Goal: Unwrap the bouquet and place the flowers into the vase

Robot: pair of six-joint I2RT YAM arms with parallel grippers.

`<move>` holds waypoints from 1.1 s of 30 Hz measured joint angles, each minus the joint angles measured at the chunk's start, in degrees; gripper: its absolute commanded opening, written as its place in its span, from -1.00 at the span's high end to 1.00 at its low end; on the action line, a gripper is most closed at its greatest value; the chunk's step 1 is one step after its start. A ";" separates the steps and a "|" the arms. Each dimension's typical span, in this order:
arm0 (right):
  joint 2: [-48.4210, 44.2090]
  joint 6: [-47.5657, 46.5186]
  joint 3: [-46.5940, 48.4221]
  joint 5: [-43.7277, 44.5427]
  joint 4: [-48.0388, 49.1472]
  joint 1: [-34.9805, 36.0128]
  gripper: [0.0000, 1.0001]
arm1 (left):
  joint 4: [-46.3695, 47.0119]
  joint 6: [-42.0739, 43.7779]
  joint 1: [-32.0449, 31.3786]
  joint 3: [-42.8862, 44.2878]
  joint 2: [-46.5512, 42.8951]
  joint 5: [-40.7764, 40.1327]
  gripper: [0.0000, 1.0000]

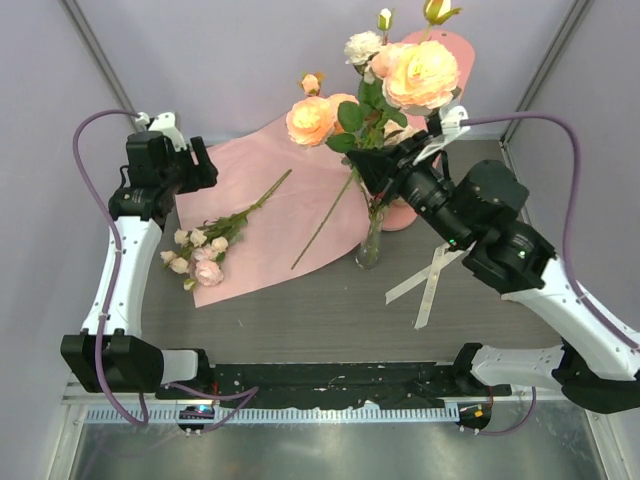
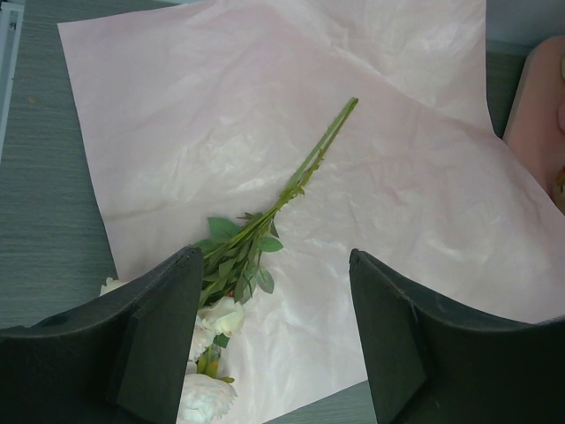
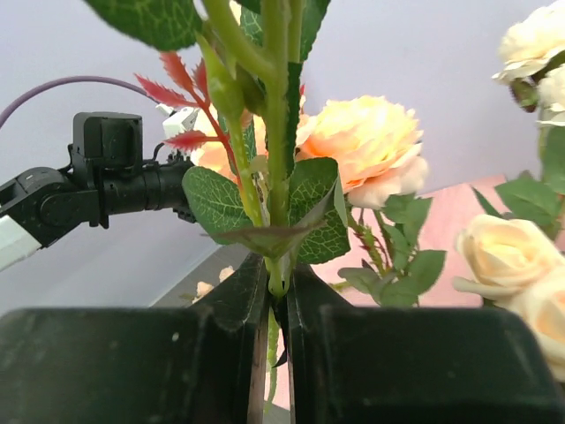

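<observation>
The bouquet lies unwrapped, its pink paper (image 1: 290, 215) spread flat on the table. The clear glass vase (image 1: 369, 247) stands at the paper's right edge and holds several flowers: peach roses (image 1: 311, 120) and cream buds on green stems. My right gripper (image 1: 365, 168) is shut on one upright green stem (image 3: 275, 132) above the vase, the jaws (image 3: 278, 276) pinching it just under its leaves. A spray of small pink and cream roses (image 1: 200, 255) lies on the paper. My left gripper (image 2: 274, 265) hovers open over this spray's stem (image 2: 300, 172), empty.
The held stem's bare lower end hangs over the paper left of the vase. Cream ribbon (image 1: 430, 275) lies on the grey table right of the vase. A pink rounded object (image 1: 447, 45) stands behind the flowers. Purple cables loop from both arms.
</observation>
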 measured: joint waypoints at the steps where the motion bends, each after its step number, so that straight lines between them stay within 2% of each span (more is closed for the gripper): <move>1: -0.04 0.07 2.60 1.53 -3.63 0.00 0.98 | 0.02 0.00 0.00 0.00 0.04 0.26 -0.41; 7: 0.13 -3.08 14.84 9.44 -19.08 0.24 0.98 | 0.09 0.00 0.00 0.00 0.20 0.94 -0.40; 13: 0.28 -10.23 22.88 14.38 -26.12 0.20 0.98 | 0.11 0.00 0.00 0.00 0.59 1.25 -0.40; 22: 3.67 -18.10 28.22 18.93 -27.74 0.20 0.98 | 0.11 0.02 0.00 0.00 0.81 1.49 -0.44; 33: 9.11 -21.62 30.82 19.61 -25.81 0.20 0.99 | 0.11 0.04 0.00 0.00 1.51 2.89 -0.50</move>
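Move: Below the right hand, which already grips the rose stem, stands the vase: about 10 cm ahead, 5 cm to the right and some 40 cm down. The vase's peach roses are about 16 cm ahead of the hand and 8 cm left, nearly at its height. The pink stand is roughly 26 cm ahead, 14 cm right and 35 cm lower. From the idle left hand the vase lies about 37 cm right, 4 cm back and 20 cm below. Swinging the still-gripped rose high past the near side of the vase's flowers, the right hand goes about 11 cm right while rising some 6 cm. It then eases a couple of centimetres back left and about 3 cm forward. The wrist turns some 20 degrees clockwise and rolls its left side down about as much; the fingers keep their hold. ##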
